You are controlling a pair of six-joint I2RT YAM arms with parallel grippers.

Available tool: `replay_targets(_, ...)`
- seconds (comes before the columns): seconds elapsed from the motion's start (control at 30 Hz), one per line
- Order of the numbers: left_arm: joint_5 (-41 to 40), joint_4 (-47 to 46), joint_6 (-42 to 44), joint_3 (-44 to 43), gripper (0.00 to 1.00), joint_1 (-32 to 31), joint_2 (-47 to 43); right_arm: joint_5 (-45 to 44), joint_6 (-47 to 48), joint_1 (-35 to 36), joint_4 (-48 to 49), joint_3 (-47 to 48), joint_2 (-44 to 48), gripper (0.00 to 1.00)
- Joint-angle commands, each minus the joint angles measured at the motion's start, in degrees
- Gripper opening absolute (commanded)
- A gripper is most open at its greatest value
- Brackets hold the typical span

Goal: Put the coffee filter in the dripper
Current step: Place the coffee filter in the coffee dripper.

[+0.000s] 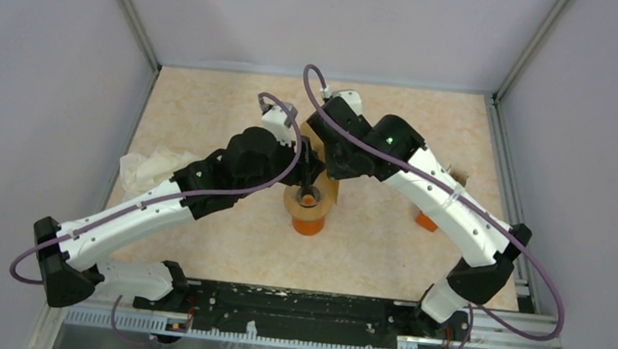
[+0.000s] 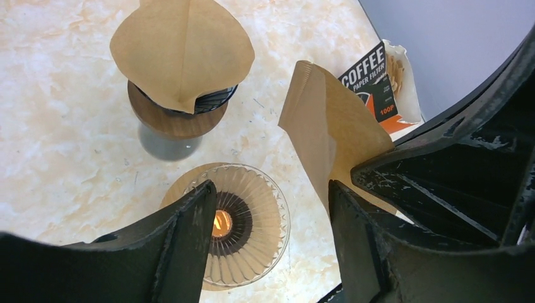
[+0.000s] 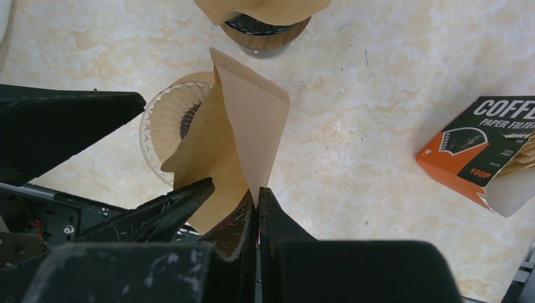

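The brown paper coffee filter (image 3: 249, 126) hangs folded flat from my right gripper (image 3: 257, 192), which is shut on its lower tip. It hovers over the right rim of the ribbed glass dripper (image 3: 165, 123), which stands on an orange base (image 1: 307, 223). My left gripper (image 2: 271, 189) is open above the dripper (image 2: 252, 221). Its right finger (image 2: 353, 246) stands close beside the filter (image 2: 328, 126), and nothing is between its fingers. From the top view the arms hide both grippers and part of the filter.
A second dripper on a wooden base (image 2: 176, 117) carries its own opened filter (image 2: 183, 50) just behind. An orange and black filter box (image 3: 479, 151) lies open to the right. Crumpled white paper (image 1: 146, 166) lies at the left wall.
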State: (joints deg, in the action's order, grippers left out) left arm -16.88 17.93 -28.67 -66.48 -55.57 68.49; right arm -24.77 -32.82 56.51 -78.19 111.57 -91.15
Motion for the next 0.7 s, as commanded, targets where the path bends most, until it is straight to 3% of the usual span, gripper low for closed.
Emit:
replay_targets(0.0,-0.6,2.0,1.1,-2.9,0.7,-0.4,0.0,0.3,-0.3,0.9,3.8,1.5,2.5,0.0)
replay_targets(0.23,0.8,3.4,1.0,-3.5,0.63,-0.7,-0.2,1.9,-0.3,0.9,5.2,0.4,2.8,0.0)
replay_targets(0.37,0.1,5.1,0.8,-4.2,0.54,-0.8,-0.6,2.7,-0.3,0.9,6.4,0.1,3.2,0.0)
replay_targets(0.67,-1.6,11.5,0.9,-7.6,0.15,-0.9,-0.4,2.6,0.9,0.9,7.1,-2.4,3.7,0.0)
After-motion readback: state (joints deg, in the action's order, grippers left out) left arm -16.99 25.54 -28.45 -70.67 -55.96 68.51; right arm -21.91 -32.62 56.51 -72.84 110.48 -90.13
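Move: The paper filter hangs from the right fingers, its middle about 4 cm to the left hand's right, 1 cm ahead and 1 cm below. The glass dripper lies some 5 cm ahead, 2 cm right and 13 cm below the left hand, and a filled dripper about 14 cm beyond it. From the right hand, the glass dripper is 7 cm ahead, 4 cm left and 13 cm below; the filter box is roughly 27 cm right, 11 cm ahead and 25 cm below. The left fingers close around the free edge of the coffee filter, going from wide open to nearly shut, while that hand shifts only about a centimetre back and to its left. The right hand, still pinching the other side, brings the paper about 2 cm left between those fingertips, rising nearly 1 cm and rolling some 5 degrees, left side up. ##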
